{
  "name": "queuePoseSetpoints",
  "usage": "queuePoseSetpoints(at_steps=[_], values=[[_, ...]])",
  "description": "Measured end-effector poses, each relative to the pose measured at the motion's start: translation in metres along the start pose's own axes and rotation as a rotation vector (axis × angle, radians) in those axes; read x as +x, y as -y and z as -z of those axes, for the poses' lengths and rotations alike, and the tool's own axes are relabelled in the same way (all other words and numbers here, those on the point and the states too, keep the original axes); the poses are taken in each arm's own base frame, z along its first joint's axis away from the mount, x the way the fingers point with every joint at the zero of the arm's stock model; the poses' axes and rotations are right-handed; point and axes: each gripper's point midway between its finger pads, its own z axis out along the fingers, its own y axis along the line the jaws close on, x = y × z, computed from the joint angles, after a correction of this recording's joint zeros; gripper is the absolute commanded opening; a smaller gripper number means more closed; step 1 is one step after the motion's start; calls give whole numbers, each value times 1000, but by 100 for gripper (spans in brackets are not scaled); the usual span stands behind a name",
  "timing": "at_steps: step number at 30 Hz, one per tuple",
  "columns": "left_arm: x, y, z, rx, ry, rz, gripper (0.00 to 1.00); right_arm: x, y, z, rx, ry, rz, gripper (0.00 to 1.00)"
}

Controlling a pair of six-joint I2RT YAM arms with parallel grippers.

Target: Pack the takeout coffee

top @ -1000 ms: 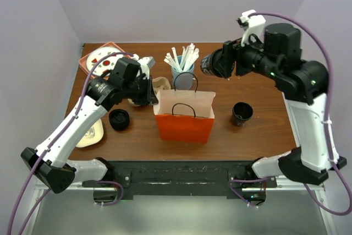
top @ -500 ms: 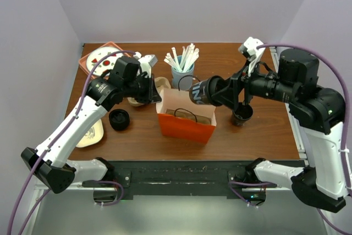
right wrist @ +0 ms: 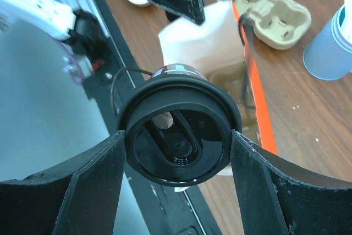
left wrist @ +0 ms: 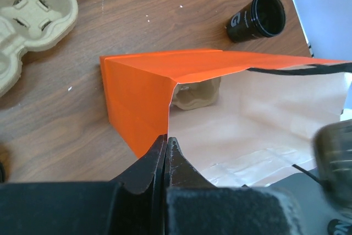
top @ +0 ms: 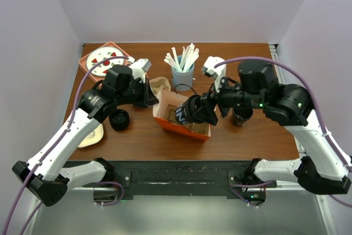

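Note:
The orange paper bag (top: pixel 181 129) (left wrist: pixel 137 89) lies tilted on the table with its white mouth facing the right arm. My left gripper (top: pixel 153 98) (left wrist: pixel 166 142) is shut on the bag's left rim. My right gripper (top: pixel 188 110) (right wrist: pixel 179 136) is shut on a black lidded coffee cup (right wrist: pixel 179 130), held on its side at the bag's mouth. A brown cardboard carrier (left wrist: pixel 195 94) (right wrist: pixel 228 81) sits deep inside the bag. An open black cup (top: pixel 241 116) (left wrist: pixel 257 17) stands right of the bag, partly hidden by the right arm.
A second cardboard carrier (top: pixel 160 85) (left wrist: pixel 30 9) lies behind the bag beside a blue cup of straws (top: pixel 182 72). A black cup (top: pixel 119 119) and a pale plate (top: pixel 91 135) sit at the left. A pink tray (top: pixel 88 59) fills the back left corner.
The right arm swung down from the back right, bringing the lidded cup to the bag's mouth. The bag went from upright to tilted, held open by the left gripper.

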Motion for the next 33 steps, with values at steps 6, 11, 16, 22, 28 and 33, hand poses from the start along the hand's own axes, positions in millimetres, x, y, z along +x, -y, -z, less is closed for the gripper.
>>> queuePoseSetpoints(at_steps=[6,11,16,22,28,33], values=[[0,5,9,10,22,70,0,15,-7,-29,80,-110,90,36],[5,9,18,38,42,81,0,28,-9,-55,156,-195,172,36],[16,7,24,56,53,73,0,34,-5,-70,208,-231,234,35],[34,0,23,52,35,83,37,45,0,-74,241,-251,297,35],[33,-3,27,26,47,101,43,67,-7,-80,206,-299,359,34],[28,-6,23,1,44,104,43,70,-13,-80,187,-283,374,34]])
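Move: My right hand holds a lidded coffee cup by its lid. The orange bag's middle is about 8 cm to this hand's left, 4 cm farther out and 25 cm below. From the same hand, the open black cup stands some 17 cm right and 12 cm farther out, and the straw cup about 26 cm out and 7 cm left. My left hand pinches the bag's left rim, with the bag's middle 10 cm right, 3 cm back and 13 cm below. I lower the coffee cup about 10 cm with my right hand, first down and some 5 cm left, then nearly straight down into the bag's mouth, tipping its bottom down some 25 degrees and keeping my grip. My left hand draws back 4 cm and slightly left, then opens almost halfway around the rim, letting go of it, and eases forward a little. ##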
